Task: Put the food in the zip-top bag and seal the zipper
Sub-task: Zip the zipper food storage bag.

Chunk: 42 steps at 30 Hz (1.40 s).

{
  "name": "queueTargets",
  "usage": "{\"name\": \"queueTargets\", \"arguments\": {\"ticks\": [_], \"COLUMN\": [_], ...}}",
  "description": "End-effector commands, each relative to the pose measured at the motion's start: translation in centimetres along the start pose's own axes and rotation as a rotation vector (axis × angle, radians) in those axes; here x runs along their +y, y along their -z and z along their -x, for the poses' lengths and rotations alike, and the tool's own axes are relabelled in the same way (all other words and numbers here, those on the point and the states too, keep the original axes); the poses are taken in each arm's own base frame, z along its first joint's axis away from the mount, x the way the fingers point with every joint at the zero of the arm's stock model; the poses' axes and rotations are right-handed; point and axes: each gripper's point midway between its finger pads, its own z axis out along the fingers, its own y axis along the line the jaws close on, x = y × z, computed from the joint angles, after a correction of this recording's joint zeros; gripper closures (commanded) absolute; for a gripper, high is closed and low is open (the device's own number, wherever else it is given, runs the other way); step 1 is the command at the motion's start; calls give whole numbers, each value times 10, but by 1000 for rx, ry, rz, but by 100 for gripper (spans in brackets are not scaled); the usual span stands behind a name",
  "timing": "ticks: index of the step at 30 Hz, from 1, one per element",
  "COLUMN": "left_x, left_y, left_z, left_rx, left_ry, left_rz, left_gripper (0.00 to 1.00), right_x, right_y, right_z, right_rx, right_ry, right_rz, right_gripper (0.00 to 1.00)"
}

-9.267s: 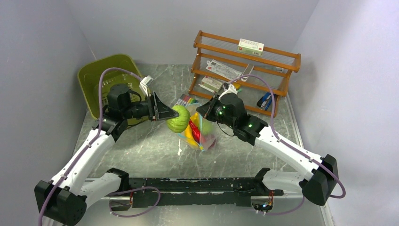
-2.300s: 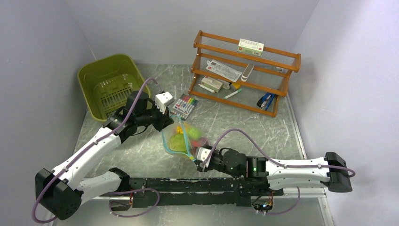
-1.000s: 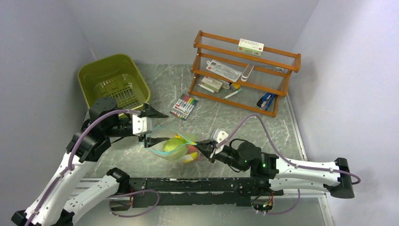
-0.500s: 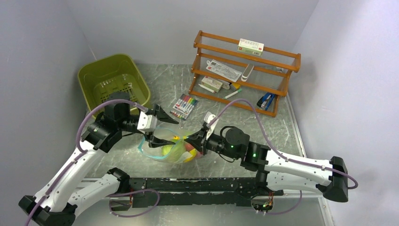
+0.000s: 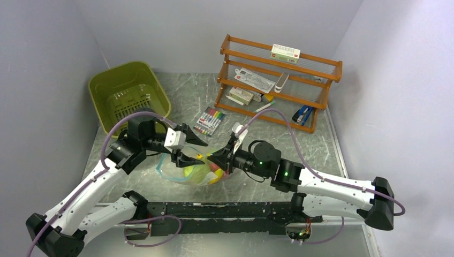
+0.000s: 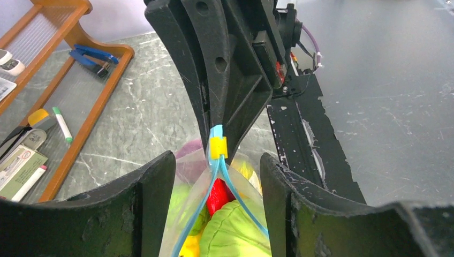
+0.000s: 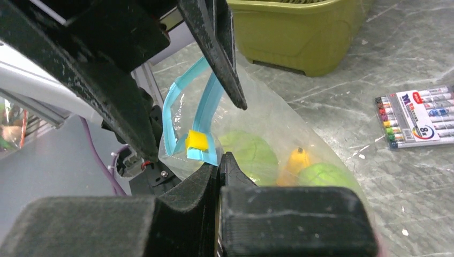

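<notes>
The zip-top bag [image 5: 188,174] hangs low over the table between my two arms. Through it show the food: green pieces [image 7: 250,153], a yellow banana [image 7: 297,161] and a red piece [image 6: 217,196]. My right gripper [image 7: 220,160] is shut on the bag's corner at the end of the teal zipper [image 7: 207,104], just beside a yellow slider tab [image 6: 218,147]. My left gripper [image 6: 217,161] is open and straddles the bag's mouth. Its fingers [image 6: 147,206] stand clear of the plastic on either side. The two zipper strips spread apart below the tab.
An olive-green tub [image 5: 126,88] stands at the back left. A pack of markers [image 5: 210,120] lies just behind the bag. A wooden rack [image 5: 278,80] with stationery fills the back right. The black base rail [image 5: 225,211] runs along the near edge.
My left gripper has swung right onto the bag's mouth and its jaws are narrowing. My right gripper has carried the bag's corner to the left.
</notes>
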Motion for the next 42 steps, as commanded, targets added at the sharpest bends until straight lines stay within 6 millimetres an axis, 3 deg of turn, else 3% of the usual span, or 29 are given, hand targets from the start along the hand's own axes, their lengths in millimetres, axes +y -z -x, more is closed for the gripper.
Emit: {"name": "queueTargets", "arguments": {"ticks": [1,5,11,18,21,24,29,35,42], "left_x": [7,15,20,18,15,6,-4,-3,-7], "left_y": [-6,-11,-16,-19,-21,-22,-22,-24,-23], "left_z": [1,-4,-6,-9,-11,-8,-1,1,4], "left_rx": [-9,5,20,32,40,26,0,5,14], "left_ry": [-50,-68,-98,-109,-94,-97,-97,-76,-82], "left_rz": [40,83,95,75,45,-6,-66,-85,-107], "left_gripper": [42,51,78,93,93,93,93,93,93], "right_x": [1,2,4,2,8,4,2,7,1], "right_y": [-3,-3,-4,5,12,20,24,16,16], "right_z": [25,25,19,10,11,12,22,11,0], "right_rx": [-77,-73,-51,-47,-68,-80,-110,-21,22], "right_ry": [-73,-78,-82,-67,4,73,189,303,403], "right_rz": [-6,-1,18,25,80,73,71,122,127], "right_gripper": [100,100,100,100,100,85,75,70,70]}}
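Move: The yellow slider on the bag's zipper is about 2 cm to the right of my left hand, 1 cm ahead and 1 cm below, between my open fingertips. The cabbage in the bag sits roughly 13 cm below that hand, 2 cm back and 4 cm left; the red pepper is 5 cm right, 2 cm back, equally low. From my right hand, already pinching the zipper's end, the slider is about 1 cm left and 1 cm ahead, level. I ease my left hand about 2 cm right and slightly forward and down, shutting its fingers on the yellow slider while my right hand keeps its pinch on the zipper's end. Then I open the right fingers partway and draw them some 2 cm right, rolling that wrist about 20 degrees, as my left hand keeps its grip and moves nearly 2 cm back. ##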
